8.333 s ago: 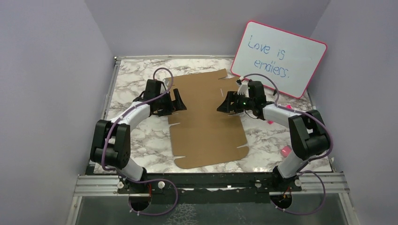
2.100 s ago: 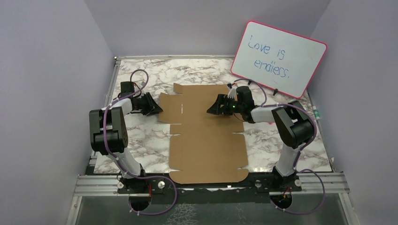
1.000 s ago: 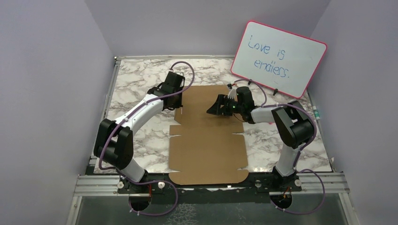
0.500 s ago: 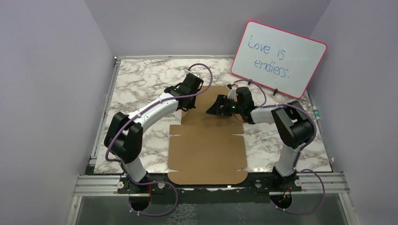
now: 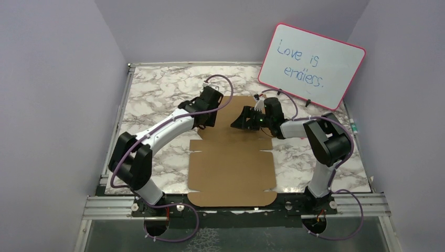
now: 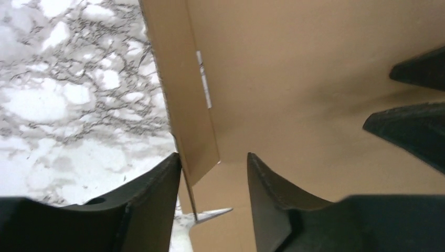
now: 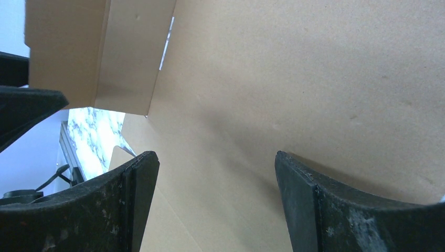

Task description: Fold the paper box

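Observation:
The paper box (image 5: 233, 163) is a flat brown cardboard sheet on the marble table, reaching from the near edge to well past the middle. Its far left flap (image 6: 189, 105) stands up from the sheet. My left gripper (image 6: 214, 157) straddles that flap's near end with its jaws apart; the flap leans on the left finger and is not pinched. In the top view the left gripper (image 5: 205, 122) is at the sheet's far left edge. My right gripper (image 5: 235, 124) faces it, open, low over the far panel (image 7: 294, 79), nothing between its fingers (image 7: 141, 173).
A pink-framed whiteboard (image 5: 312, 65) with blue writing leans against the back right wall. Marble table (image 5: 152, 94) lies bare to the left of the sheet. Grey walls close in the left, back and right sides.
The left arm swung right over the sheet's far left edge, then drew back a little, and its jaws went from shut to apart. The flap stays raised. The right arm has moved a little left and down.

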Available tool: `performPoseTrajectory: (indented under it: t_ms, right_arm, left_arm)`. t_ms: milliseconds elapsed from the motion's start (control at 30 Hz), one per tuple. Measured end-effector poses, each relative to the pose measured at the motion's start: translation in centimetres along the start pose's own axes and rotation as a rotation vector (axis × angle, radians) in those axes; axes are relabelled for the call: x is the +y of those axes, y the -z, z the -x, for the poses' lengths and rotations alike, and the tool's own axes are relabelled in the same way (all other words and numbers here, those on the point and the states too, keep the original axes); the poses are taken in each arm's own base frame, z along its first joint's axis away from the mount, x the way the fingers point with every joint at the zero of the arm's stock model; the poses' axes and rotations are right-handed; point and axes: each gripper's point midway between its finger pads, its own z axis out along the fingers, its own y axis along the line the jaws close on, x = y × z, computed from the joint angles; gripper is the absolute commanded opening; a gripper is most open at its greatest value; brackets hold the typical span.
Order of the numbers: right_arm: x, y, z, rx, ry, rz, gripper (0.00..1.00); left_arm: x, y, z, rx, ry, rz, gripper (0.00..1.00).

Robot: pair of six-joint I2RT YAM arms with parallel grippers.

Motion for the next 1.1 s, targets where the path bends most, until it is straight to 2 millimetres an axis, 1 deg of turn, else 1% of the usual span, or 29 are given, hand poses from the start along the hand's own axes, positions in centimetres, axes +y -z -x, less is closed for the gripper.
performPoseTrajectory:
  t_ms: [267,367,500,600,667,767,867,933,1033,1100]
  right_arm:
    - [0.3,0.3,0.0,0.007,0.005,-0.002,0.87]
    - [1.0,0.8,0.3,0.004,0.013,0.003,0.87]
    - [2.4,1.8,1.0,-0.022,0.034,0.022,0.87]
    - [3.1,2.7,1.1,-0.034,0.044,0.035,0.87]
    - [3.3,3.2,0.8,-0.032,0.045,0.041,0.88]
    - [3.2,3.7,-0.2,-0.016,0.038,0.042,0.88]
    - [2.5,4.0,-1.9,0.015,0.018,0.031,0.88]
    - [2.2,4.1,-2.6,0.027,0.010,0.028,0.88]
    - [1.9,4.3,-3.6,0.046,-0.002,0.024,0.87]
    - [1.7,4.3,-3.9,0.050,-0.004,0.026,0.88]
  left_arm:
    - [4.5,3.2,-1.5,-0.047,0.103,0.035,0.76]
    - [6.1,4.1,-2.3,-0.065,0.186,0.007,0.82]
    - [7.7,4.4,-4.0,-0.060,0.292,-0.033,0.86]
    - [7.2,4.0,-5.8,-0.030,0.348,-0.104,0.87]
    - [6.7,3.6,-7.2,-0.002,0.375,-0.143,0.88]
    - [5.8,2.7,-9.4,0.048,0.433,-0.213,0.88]
    - [5.3,2.2,-10.8,0.079,0.491,-0.263,0.88]
    - [4.9,2.0,-11.1,0.084,0.516,-0.292,0.89]
    - [4.2,1.9,-10.9,0.073,0.532,-0.330,0.89]
    - [3.9,1.8,-10.8,0.064,0.539,-0.351,0.89]
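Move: For my left hand, the small side tab between the two slits lies about 9 cm back and 6 cm to the left, some 8 cm below. The far side flap stands raised close by, its middle about 3 cm ahead and 2 cm left; the near panel's middle is roughly 18 cm back and 7 cm right. From my right hand, low over the far panel, the tab is about 9 cm back and 15 cm left, and the panel's near crease is 7 cm straight back. I let go of the raised flap with my left hand, opening from about half to nearly full as I swing left and back with a small rise, then sink beside the small tab, rolling the wrist some 35 degrees so its left side drops. My open right hand hops up 4 cm and about 6 cm back along the far panel, coming down again close to its near crease. ##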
